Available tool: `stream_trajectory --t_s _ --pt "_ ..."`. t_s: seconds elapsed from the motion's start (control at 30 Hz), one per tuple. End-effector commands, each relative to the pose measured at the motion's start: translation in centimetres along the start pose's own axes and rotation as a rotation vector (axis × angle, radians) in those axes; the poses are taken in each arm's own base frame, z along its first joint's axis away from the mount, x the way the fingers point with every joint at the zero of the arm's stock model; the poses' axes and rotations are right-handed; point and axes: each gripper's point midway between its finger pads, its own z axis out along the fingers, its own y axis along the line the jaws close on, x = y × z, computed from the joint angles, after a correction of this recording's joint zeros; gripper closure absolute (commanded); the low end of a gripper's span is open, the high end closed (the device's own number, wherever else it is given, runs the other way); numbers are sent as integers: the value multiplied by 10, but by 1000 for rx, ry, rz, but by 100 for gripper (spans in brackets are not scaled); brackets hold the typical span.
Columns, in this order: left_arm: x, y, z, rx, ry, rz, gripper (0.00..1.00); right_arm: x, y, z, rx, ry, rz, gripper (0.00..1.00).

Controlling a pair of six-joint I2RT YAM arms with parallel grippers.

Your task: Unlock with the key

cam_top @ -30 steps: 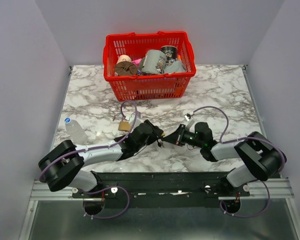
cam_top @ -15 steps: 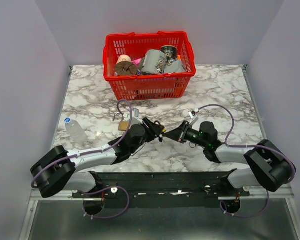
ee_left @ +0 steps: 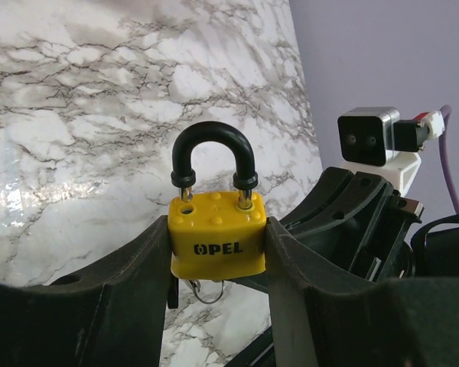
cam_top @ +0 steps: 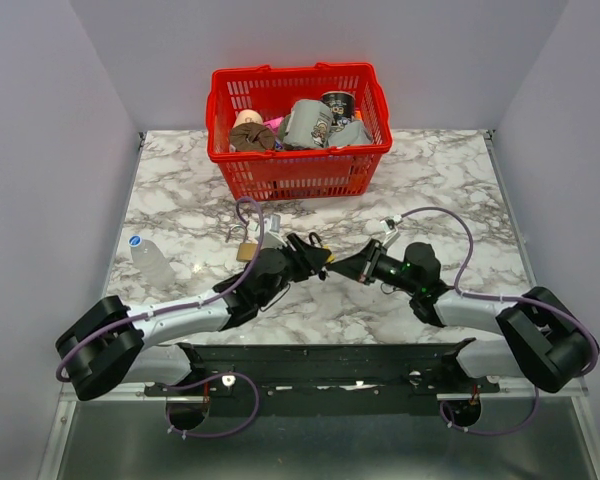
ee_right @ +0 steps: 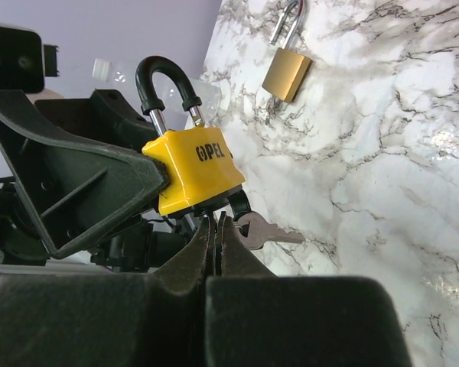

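Note:
My left gripper [ee_left: 218,246] is shut on the small yellow-and-black padlock [ee_left: 216,233] and holds it upright above the table; in the top view the padlock [cam_top: 327,259] sits between both grippers. In the left wrist view the shackle's left leg ends just above an open hole in the lock's top. My right gripper [ee_right: 216,223] is shut, its tips pressed against the lock's underside with a thin flat piece pinched between them, which looks like the key. A second grey key [ee_right: 266,229] hangs free from a ring beside the fingers.
A plain brass padlock [cam_top: 246,250] lies on the marble left of the grippers, also in the right wrist view [ee_right: 285,73]. A red basket [cam_top: 300,172] full of items stands at the back. A clear bottle [cam_top: 150,262] lies at the left.
Both grippers have shifted a little farther from the bases and higher up. The right arm has risen, its tips now under the padlock.

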Motion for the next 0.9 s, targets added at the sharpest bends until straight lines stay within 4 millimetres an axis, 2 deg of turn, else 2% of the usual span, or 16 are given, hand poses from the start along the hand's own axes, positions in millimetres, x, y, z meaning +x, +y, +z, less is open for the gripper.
stream_trajectory --t_s 0.0,0.07,0.13,0.17,0.2,0.23,0.3,0.37,0.47,0.63,0.67,0.77,0.8,0.87 --pt "41 -7 -5 -12 208 149 100 -66 12 2 12 -249 -115 97" --pt "32 -12 2 -38 197 167 100 -64 12 -2 24 -241 -138 87" --pt "23 -10 9 -72 185 164 100 -62 9 -5 45 -231 -151 79" --pt "15 -4 13 -98 175 154 100 -62 7 -6 55 -233 -168 72" --pt "13 0 16 -117 178 147 100 -63 11 -11 51 -242 -183 69" --pt "10 1 19 -126 184 143 100 -60 6 -13 75 -234 -181 65" --pt "4 13 26 -161 200 133 100 -64 8 -21 95 -261 -197 50" --pt "1 14 30 -155 219 150 100 -62 -1 -27 142 -263 -205 36" --pt "1 20 33 -141 235 179 100 -68 5 -36 152 -293 -246 23" --pt "-1 17 21 -44 258 235 100 -81 22 -45 147 -302 -359 13" --pt "-2 14 17 -21 258 244 100 -89 32 -46 130 -309 -412 11" --pt "-2 -7 1 130 300 294 100 -86 49 -45 68 -231 -525 10" --pt "-4 -16 -6 187 309 332 100 -87 68 -44 7 -205 -570 10" --pt "5 -31 -20 279 399 368 100 -82 81 -43 -48 -151 -629 10"
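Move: Right between the two hands is the key, pinched in the right fingertips at the underside of the yellow padlock. The padlock's body lies roughly 3 cm left and 1 cm ahead of the right hand, about 1 cm higher. From the left hand, which already grips the padlock, the key is about 1 cm back, 2 cm right and 2 cm down. The brass padlock lies on the table some 10 cm ahead, 14 cm left and 13 cm below the left hand. Opening wide, the right fingers let go of the key and the hand pulls up and to the right, about 9 cm up and 5 cm sideways, drifting slightly forward and rolling some 25 degrees. The left hand keeps its grip on the padlock; it first carries it about 3 cm forward with a small rise, then dips and draws back to end some 3 cm lower, rolled left side up and turned clockwise. ##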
